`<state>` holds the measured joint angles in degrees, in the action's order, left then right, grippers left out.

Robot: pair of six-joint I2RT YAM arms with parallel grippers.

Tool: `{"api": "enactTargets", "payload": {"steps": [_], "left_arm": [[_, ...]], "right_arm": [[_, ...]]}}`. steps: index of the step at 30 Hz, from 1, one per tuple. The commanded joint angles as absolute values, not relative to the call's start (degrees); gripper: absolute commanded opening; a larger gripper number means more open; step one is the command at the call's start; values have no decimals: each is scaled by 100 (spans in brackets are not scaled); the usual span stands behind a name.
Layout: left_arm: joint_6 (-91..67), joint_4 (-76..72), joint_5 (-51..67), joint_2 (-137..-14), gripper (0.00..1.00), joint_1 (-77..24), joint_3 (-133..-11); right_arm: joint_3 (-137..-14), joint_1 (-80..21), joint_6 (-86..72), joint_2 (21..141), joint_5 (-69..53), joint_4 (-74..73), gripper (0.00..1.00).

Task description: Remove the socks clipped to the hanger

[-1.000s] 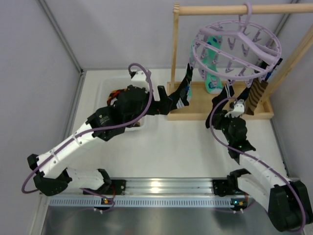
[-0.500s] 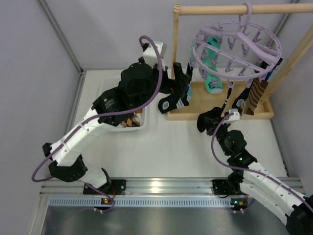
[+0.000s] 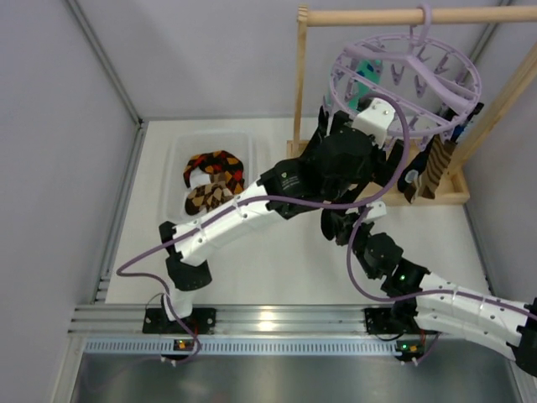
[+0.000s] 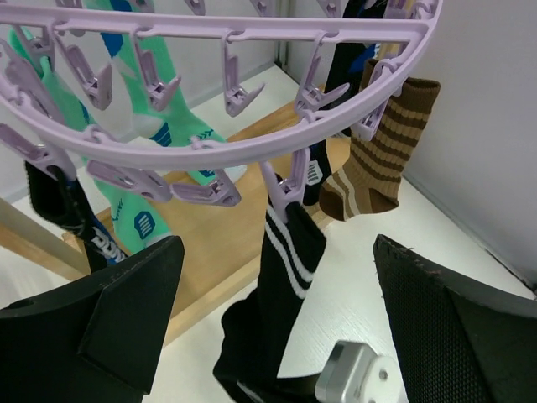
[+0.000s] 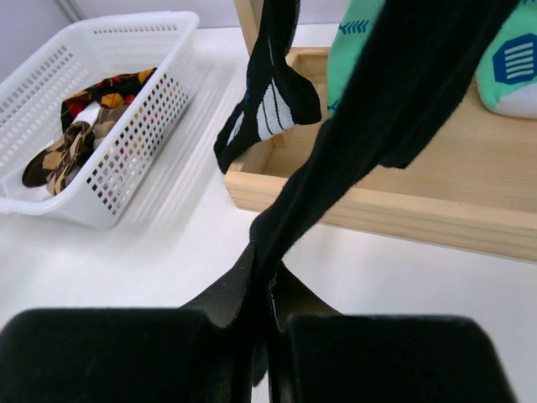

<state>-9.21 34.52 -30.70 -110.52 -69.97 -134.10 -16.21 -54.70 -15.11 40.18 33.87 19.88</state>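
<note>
The lavender hanger (image 3: 403, 75) hangs from a wooden rail, with its ring (image 4: 252, 34) just above my left gripper. A clip holds a black sock with white stripes (image 4: 281, 277), which hangs between the open left fingers (image 4: 109, 311). My left gripper (image 4: 277, 336) holds nothing. A brown striped sock (image 4: 382, 159) and teal socks (image 4: 143, 126) are clipped further back. My right gripper (image 5: 268, 273) sits low over the table, shut on the lower end of a taut black sock (image 5: 377, 109). Another black sock (image 5: 268, 92) dangles behind it.
A white basket (image 5: 109, 50) at the left holds brown-orange argyle socks (image 3: 214, 176). The wooden frame's base tray (image 5: 403, 201) lies under the hanger, and its rail (image 3: 369, 15) crosses the top. The left arm stretches across the table above the right gripper.
The left arm swung from the basket to under the hanger, gripper open. The right gripper closed on the black sock and drew back toward the near edge, pulling it taut.
</note>
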Motion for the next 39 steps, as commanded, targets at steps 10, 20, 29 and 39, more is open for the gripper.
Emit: {"api": "enactTargets", "payload": {"steps": [10,20,29,39], "left_arm": [[-1231,3164,-2373,-11742,92,-6355,-14221],[-1072,3023,-2364,-11883,86,-6346,-14221],[-1028,2822,-2250,-12023,70,-6346,-14221],[-1151,2690,-2065,-12006,74,-6363,-14177]], "right_arm": [[-1881,-5827,-1547,3683,3814,2004,0],[-2013,-5827,-1547,3823,3876,1846,0],[-2039,-5880,-1564,3876,3823,1881,0],[-2013,-5889,-1564,3929,3876,1828,0]]}}
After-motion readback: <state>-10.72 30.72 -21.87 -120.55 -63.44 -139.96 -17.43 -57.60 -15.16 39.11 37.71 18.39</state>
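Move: The clip on the hanger's near rim that grips the black sock with white stripes lies some 8 cm ahead of the left hand, 6 cm to its right and 4 cm below. The brown striped sock hangs about 18 cm to the right and 11 cm ahead; another black sock is roughly 8 cm ahead and 8 cm left. From the right hand, already shut on the striped sock's lower end, the clip is about 14 cm ahead, 9 cm right and 17 cm up. Forward by about 6 cm, at the same time sinking some 4 cm and easing right, the left hand brings its spread fingers in under the hanger's rim to the striped sock's clip. Its advance ends early; it then sinks and drifts right while the fingers close by about a quarter, one on each side of the clip. The right hand stays nearly in place, keeping its shut grip on the sock's lower end. ##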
